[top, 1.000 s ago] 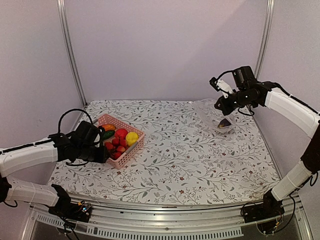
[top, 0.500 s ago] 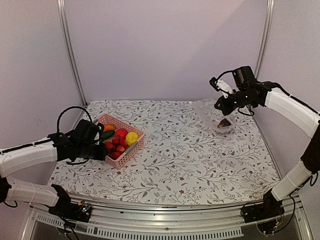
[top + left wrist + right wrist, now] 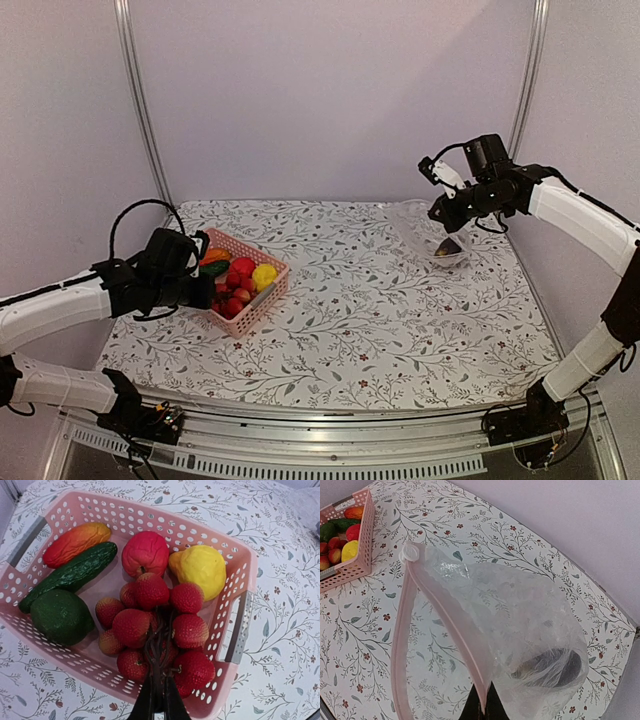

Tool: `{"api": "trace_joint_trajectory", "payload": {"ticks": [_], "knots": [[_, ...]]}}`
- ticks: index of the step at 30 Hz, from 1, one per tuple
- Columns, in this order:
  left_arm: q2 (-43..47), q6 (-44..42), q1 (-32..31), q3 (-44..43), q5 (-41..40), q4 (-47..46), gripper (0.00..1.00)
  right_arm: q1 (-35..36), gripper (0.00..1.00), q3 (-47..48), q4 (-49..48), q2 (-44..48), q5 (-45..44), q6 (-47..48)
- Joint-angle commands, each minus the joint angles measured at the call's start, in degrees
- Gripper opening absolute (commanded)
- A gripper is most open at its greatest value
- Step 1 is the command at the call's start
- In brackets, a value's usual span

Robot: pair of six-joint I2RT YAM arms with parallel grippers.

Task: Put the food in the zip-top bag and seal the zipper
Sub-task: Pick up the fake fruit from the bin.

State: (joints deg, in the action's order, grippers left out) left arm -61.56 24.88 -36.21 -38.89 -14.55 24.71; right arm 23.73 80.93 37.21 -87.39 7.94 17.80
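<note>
The food lies in a pink basket [image 3: 241, 568]: a bunch of red-yellow balls [image 3: 150, 625], a red piece [image 3: 145, 552], a yellow piece [image 3: 200, 569], an orange piece [image 3: 75, 542] and two green ones [image 3: 60, 615]. My left gripper [image 3: 160, 682] is shut on the dark stem of the bunch [image 3: 232, 297]. At the far right my right gripper [image 3: 487, 700] is shut on the pinkish zipper [image 3: 445, 625] of the clear zip-top bag [image 3: 520, 615] and holds its mouth open above the table. A dark purple eggplant [image 3: 555, 667] sits in the bag's bottom.
The basket [image 3: 262, 298] stands at the table's left on a flowered cloth [image 3: 380, 310]. Metal frame posts [image 3: 140, 100] rise at the back corners. The bag [image 3: 425, 230] hangs near the right wall.
My left jaws have closed on the bunch's stem, and the left arm has drawn slightly back. The right arm and the bag have not moved.
</note>
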Motion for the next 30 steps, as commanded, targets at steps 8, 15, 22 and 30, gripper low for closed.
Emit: {"api": "trace_joint_trajectory", "payload": {"ticks": [8,15,22,30], "knots": [[0.6,-3.6,-0.9,-14.7,-0.9,4.7,0.0,4.6,0.0,0.0,3.7,1.9,1.4,2.4],[1.5,-3.4,-2.4,-22.3,3.7,5.1,0.0,9.3,0.0,1.9,6.5,1.2,2.3,3.5],[2.9,-2.5,-8.0,-24.2,6.6,-2.2,0.0,11.7,0.0,8.7,11.4,-1.6,8.0,2.1],[1.5,-2.6,-15.8,-28.7,13.9,-12.3,0.0,13.6,0.0,17.2,16.0,-6.7,9.0,1.8]]}}
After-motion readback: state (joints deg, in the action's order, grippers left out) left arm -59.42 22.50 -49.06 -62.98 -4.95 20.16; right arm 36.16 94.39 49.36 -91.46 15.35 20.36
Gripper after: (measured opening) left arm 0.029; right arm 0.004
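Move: The bunch of red fruit is already gripped by its stems in the left hand, still inside the bin. The zip-top bag's open mouth lies about 40 cm to that hand's right, 12 cm ahead and 7 cm above. Roughly 9 cm below the hand sit the yellow fruit, 12 cm ahead and 8 cm right, and the round red fruit, 15 cm ahead and 4 cm right. From the right hand, which holds the bag's rim, the bunch is some 44 cm left, 8 cm back and 16 cm below. The bunch, kept pinched by its stems, goes up out of the bin some 20 cm; from midway the left hand also swings right towards the bag, easing slightly back, its fingers tipping up from steeply down to nearly level and turning clockwise to the right. Still pinching the bag's rim, the right hand brings the bag left about 10 cm and back, turning counter-clockwise, and rises a little late on. ##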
